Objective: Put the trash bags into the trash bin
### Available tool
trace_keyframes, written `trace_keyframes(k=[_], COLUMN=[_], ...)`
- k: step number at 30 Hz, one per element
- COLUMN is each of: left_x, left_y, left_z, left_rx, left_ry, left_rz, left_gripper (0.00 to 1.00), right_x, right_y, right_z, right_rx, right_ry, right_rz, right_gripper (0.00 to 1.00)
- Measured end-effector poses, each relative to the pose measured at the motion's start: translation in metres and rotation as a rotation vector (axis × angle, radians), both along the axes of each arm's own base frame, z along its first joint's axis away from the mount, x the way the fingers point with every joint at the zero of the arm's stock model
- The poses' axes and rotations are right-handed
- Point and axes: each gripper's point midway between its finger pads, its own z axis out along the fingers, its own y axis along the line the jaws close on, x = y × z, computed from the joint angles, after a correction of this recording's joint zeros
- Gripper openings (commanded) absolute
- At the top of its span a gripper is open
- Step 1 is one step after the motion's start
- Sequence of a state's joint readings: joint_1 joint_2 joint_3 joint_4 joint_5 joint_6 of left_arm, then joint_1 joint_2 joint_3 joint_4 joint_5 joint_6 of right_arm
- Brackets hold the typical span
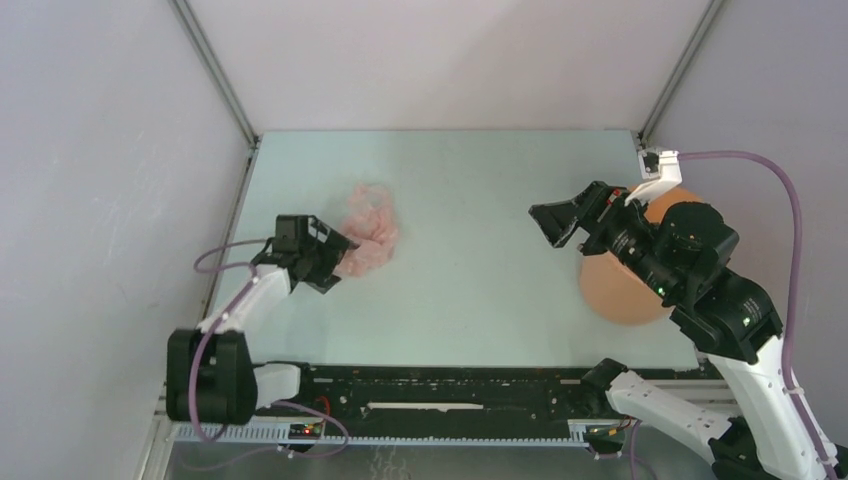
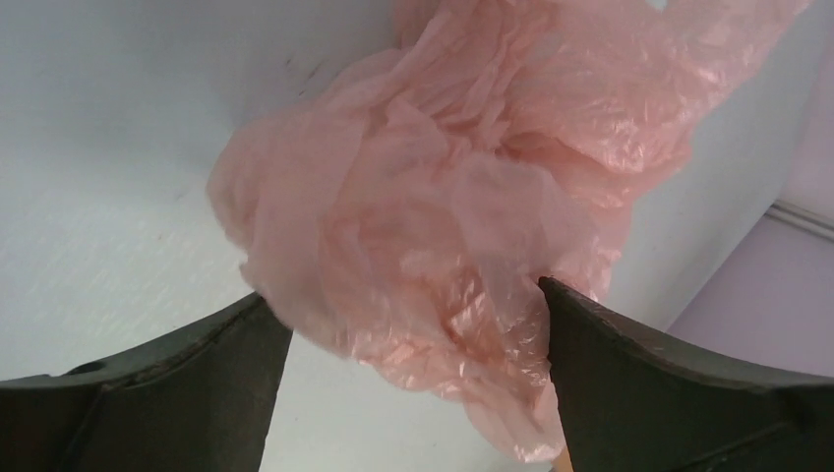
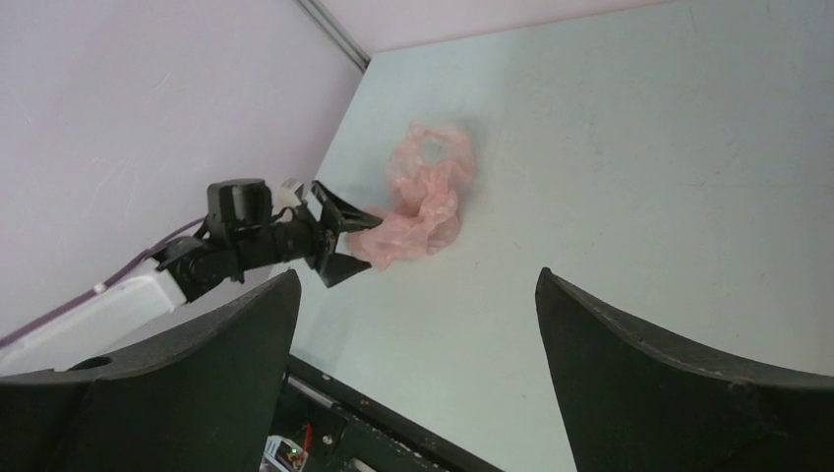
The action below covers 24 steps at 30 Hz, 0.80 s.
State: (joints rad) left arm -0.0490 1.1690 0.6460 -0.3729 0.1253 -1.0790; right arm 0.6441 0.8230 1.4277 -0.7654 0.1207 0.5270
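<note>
The pale-pink trash bag (image 1: pixel 370 230) lies crumpled on the table at the left. It fills the left wrist view (image 2: pixel 462 206) and shows small in the right wrist view (image 3: pixel 425 197). My left gripper (image 1: pixel 335 262) is open, its jaws on either side of the bag's near end. The orange-tan trash bin (image 1: pixel 625 285) stands at the right, mostly hidden under the right arm. My right gripper (image 1: pixel 560 222) is open and empty, held above the table to the left of the bin.
Pale walls with metal corner posts (image 1: pixel 215 70) enclose the table on three sides. A black rail (image 1: pixel 450 385) runs along the near edge between the arm bases. A purple cable (image 1: pixel 790 210) loops off the right arm.
</note>
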Motion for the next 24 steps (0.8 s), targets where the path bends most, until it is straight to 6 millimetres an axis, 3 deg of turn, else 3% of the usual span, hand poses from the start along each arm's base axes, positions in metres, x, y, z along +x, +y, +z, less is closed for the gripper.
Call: trace_keyframes(k=[6, 11, 19, 20, 24], left_x=[0.029, 0.036, -0.016, -0.023, -0.046], left_y=[-0.011, -0.028, -0.108, -0.115, -0.12], left_z=[-0.015, -0.006, 0.025, 0.034, 0.071], left_rx=[0.005, 0.06, 0.149, 0.154, 0.167], left_ry=[0.033, -0.008, -0.131, -0.166, -0.331], left_rz=[-0.118, -0.266, -0.651, -0.683, -0.759], left_gripper=[0.56, 0.47, 0.35, 0.35, 0.36], right_x=[-0.002, -0.004, -0.005, -0.004, -0.001], right_y=[0.006, 0.029, 0.083, 0.088, 0.085], right_z=[-0.012, -0.033, -0.096, -0.112, -0.133], right_rx=[-0.005, -0.033, -0.17, -0.208, -0.257], right_ry=[0.038, 0.122, 0.341, 0.383, 0.439], right_rz=[0.028, 0.136, 0.319, 0.331, 0.33], right_gripper=[1.0, 1.0, 1.0, 1.0, 0.98])
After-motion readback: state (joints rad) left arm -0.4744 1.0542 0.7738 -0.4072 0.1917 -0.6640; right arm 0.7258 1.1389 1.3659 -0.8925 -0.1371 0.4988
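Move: Just ahead and to the right of the left hand lies the crumpled pink trash bag, its middle about 7 cm farther out, 6 cm right and 4 cm below, with the near end already between the open fingers. From the raised right hand the same bag is roughly 14 cm ahead, 30 cm to the left and 37 cm below. The trash bin stands some 25 cm to the right of that hand, about 4 cm ahead and 27 cm below. Dipping forward about 4 cm into the bag, the left hand closes its fingers and pinches the near end, then swings right some 10 cm and back while rising, turning about 40 degrees clockwise and tipping up. The open right hand sinks about 13 cm and goes 8 cm left towards the bag, tilting down and turning counter-clockwise. ##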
